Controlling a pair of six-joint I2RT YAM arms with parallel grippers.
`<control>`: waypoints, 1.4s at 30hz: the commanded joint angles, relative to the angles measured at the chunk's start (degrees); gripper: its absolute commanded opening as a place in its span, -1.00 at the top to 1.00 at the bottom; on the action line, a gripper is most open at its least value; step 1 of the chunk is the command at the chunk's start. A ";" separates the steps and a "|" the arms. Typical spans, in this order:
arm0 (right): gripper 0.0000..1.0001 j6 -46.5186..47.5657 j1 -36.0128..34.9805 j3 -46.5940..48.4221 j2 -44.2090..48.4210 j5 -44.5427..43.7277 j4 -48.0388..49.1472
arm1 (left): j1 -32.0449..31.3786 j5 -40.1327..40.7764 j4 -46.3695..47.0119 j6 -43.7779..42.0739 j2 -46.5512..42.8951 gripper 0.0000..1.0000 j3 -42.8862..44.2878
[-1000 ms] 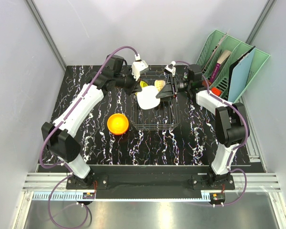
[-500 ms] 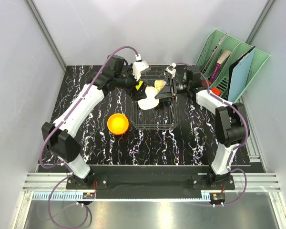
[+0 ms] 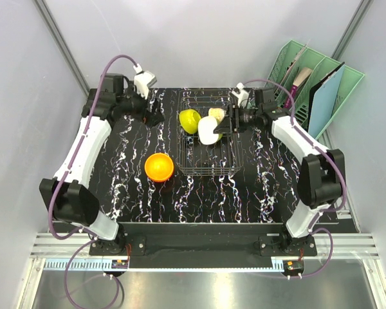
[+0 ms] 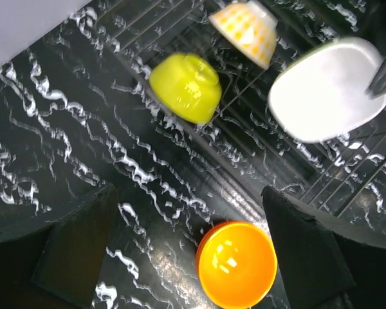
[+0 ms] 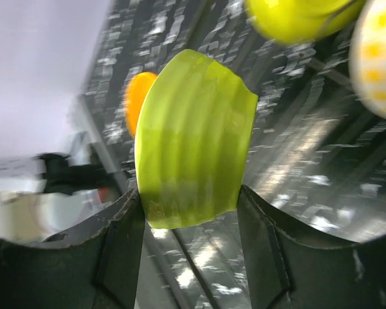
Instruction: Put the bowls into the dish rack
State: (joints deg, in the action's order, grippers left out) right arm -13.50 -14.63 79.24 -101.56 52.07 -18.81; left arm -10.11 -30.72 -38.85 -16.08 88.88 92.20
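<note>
The dark wire dish rack (image 3: 209,161) stands mid-table. A yellow-green bowl (image 3: 190,120) (image 4: 185,87) lies at its back left, and a yellow-checked bowl (image 3: 217,114) (image 4: 244,24) lies to the right of it. My right gripper (image 3: 226,123) (image 5: 190,219) is shut on a bowl that is white inside and ribbed lime green outside (image 3: 208,131) (image 5: 193,138). It holds that bowl on edge over the rack. An orange bowl (image 3: 159,167) (image 4: 237,264) sits on the table left of the rack. My left gripper (image 3: 152,118) (image 4: 193,257) is open and empty, left of the rack.
A mint-green file organiser (image 3: 309,84) with folders stands at the back right, behind the right arm. The black marbled table (image 3: 128,187) has grey walls on both sides and at the back.
The left gripper opened, let go of the yellow-green bowl in the rack and drew back to the left. The right gripper moved its white and green bowl slightly right.
</note>
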 commanded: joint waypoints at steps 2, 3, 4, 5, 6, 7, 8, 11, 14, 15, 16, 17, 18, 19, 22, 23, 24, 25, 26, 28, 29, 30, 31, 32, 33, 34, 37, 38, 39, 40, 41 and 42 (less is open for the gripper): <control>1.00 13.14 -1.53 5.48 6.81 -17.52 -9.49 | 1.23 0.40 0.18 -2.64 -3.01 -0.98 -7.82; 1.00 16.89 -2.50 5.57 7.16 -20.93 -10.10 | 1.41 0.48 -0.08 -3.17 -3.19 -0.98 -8.70; 1.00 18.49 -3.46 5.66 7.86 -22.53 -11.59 | 1.58 0.49 -0.08 -3.61 -3.45 -0.98 -10.36; 1.00 20.07 -4.43 5.66 8.13 -24.37 -12.12 | 1.76 0.49 -0.08 -3.79 -3.54 -0.98 -11.07; 1.00 23.57 -5.31 5.49 8.48 -28.48 -12.83 | 1.85 0.31 -0.26 -4.14 -3.89 -0.98 -11.78; 1.00 25.52 -7.75 5.05 8.92 -30.35 -13.96 | 1.85 0.31 -0.26 -4.57 -4.06 -0.98 -12.91; 1.00 27.36 -8.91 4.78 9.10 -32.11 -14.58 | 2.11 0.22 -0.17 -4.75 -4.15 -0.98 -13.45; 1.00 33.26 -12.87 3.29 9.27 -39.40 -15.47 | 2.37 0.31 -0.53 -5.72 -4.68 -0.98 -15.21; 1.00 37.47 -14.54 2.41 8.75 -45.55 -15.29 | 2.55 0.13 -0.96 -6.42 -5.30 -0.98 -16.26; 1.00 38.19 -14.89 2.32 8.57 -46.70 -15.29 | 2.72 0.13 -0.96 -6.51 -5.47 -0.98 -16.53; 1.00 38.98 -15.42 2.15 8.22 -48.02 -15.12 | 2.81 0.05 -1.05 -6.95 -5.47 -0.98 -16.79; 1.00 40.46 -16.03 2.14 8.04 -50.55 -15.03 | 2.90 0.05 -1.23 -7.04 -5.82 -0.98 -16.97; 1.00 41.26 -16.48 2.14 7.78 -51.71 -14.77 | 2.90 -0.04 -1.31 -7.13 -5.82 -0.98 -17.06; 1.00 41.88 -16.74 2.14 7.34 -53.20 -14.68 | 2.99 0.05 -1.32 -7.39 -5.91 -0.98 -17.32; 1.00 44.08 -18.32 1.53 6.55 -57.16 -13.98 | 3.25 -0.22 -1.40 -7.65 -6.09 -0.98 -17.67; 1.00 45.21 -19.28 1.27 6.29 -59.17 -13.63 | 3.34 -0.22 -1.40 -7.65 -6.26 -0.98 -17.93; 1.00 45.83 -19.73 0.66 5.85 -60.06 -13.19 | 3.25 -0.39 -1.40 -7.65 -6.18 -0.98 -18.37; 1.00 46.45 -20.25 0.39 5.67 -60.94 -12.84 | 3.43 -0.39 -1.40 -7.83 -6.35 -0.98 -18.55; 1.00 47.76 -20.69 0.04 5.32 -62.78 -12.48 | 3.52 -0.48 -1.40 -7.83 -6.44 -0.98 -18.81; 1.00 49.17 -22.10 -0.93 4.44 -64.46 -11.60 | 3.69 -0.57 -1.40 -8.09 -6.61 -0.98 -19.52; 1.00 50.05 -22.45 -1.19 4.09 -65.60 -11.17 | 3.69 -0.66 -1.40 -8.18 -6.62 -0.98 -19.87; 1.00 50.32 -23.15 -1.46 3.39 -66.13 -10.99 | 3.95 -0.66 -1.40 -8.44 -6.88 -0.98 -20.22; 1.00 51.02 -23.42 -1.55 2.95 -67.35 -10.81 | 4.04 -0.74 -1.49 -8.53 -7.14 -0.98 -20.40; 1.00 51.46 -23.77 -1.72 2.51 -68.15 -10.20 | 4.13 -0.74 -1.49 -8.62 -7.23 -0.98 -20.48; 1.00 51.81 -24.30 -1.81 1.55 -68.94 -9.94 | 4.22 -0.74 -1.49 -9.06 -7.40 -0.98 -20.83; 1.00 52.95 -24.74 -1.90 1.10 -70.69 -9.50 | 4.39 -0.83 -1.40 -9.15 -7.84 -0.98 -20.92; 1.00 55.15 -26.06 -2.34 -0.65 -74.21 -7.74 | 4.75 -0.83 -1.49 -9.67 -8.11 -0.98 -21.28; 1.00 55.59 -26.41 -2.51 -0.92 -74.92 -7.21 | 4.75 -0.83 -1.40 -9.68 -8.11 -0.98 -21.45; 1.00 55.94 -26.76 -2.51 -1.62 -75.27 -6.95 | 4.92 -1.01 -1.40 -9.68 -8.20 -0.98 -21.54; 1.00 56.64 -27.29 -2.60 -1.89 -76.06 -6.77 | 5.01 -1.10 -1.40 -9.76 -8.28 -0.98 -21.54; 1.00 57.00 -27.73 -2.86 -2.15 -76.50 -6.59 | 5.10 -1.18 -1.40 -9.85 -8.37 -0.98 -21.80; 1.00 57.26 -27.90 -3.04 -2.50 -76.77 -6.33 | 5.27 -1.36 -1.40 -9.94 -8.29 -0.98 -21.89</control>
State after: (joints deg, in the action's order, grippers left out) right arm 40.27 -41.06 76.73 -103.11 -19.35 -28.80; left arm -5.50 -30.63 -41.08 -24.67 82.96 70.85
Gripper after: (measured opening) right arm 0.597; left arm 0.987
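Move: Behind the empty left hand stands the orange bowl, about 12 cm back, level sideways and some 24 cm below; the rack's near left corner is about 8 cm to the bowl's right. The right hand holds the white-lined green bowl over the rack; its free spot lies roughly 2 cm right and 13 cm down. From that hand the dotted bowl sits about 6 cm ahead, the yellow-green bowl 5 cm ahead and 9 cm left, both some 13 cm lower. Rolling the held bowl over by some 85 degrees, the right hand goes from pointing left to pointing forward and steeply down, sinking about 8 cm and shifting a little right towards the free spot behind the dotted bowl, grip kept. The left hand, fingers staying open, drops about 11 cm while drawing back and left, tipping further down towards the orange bowl. ##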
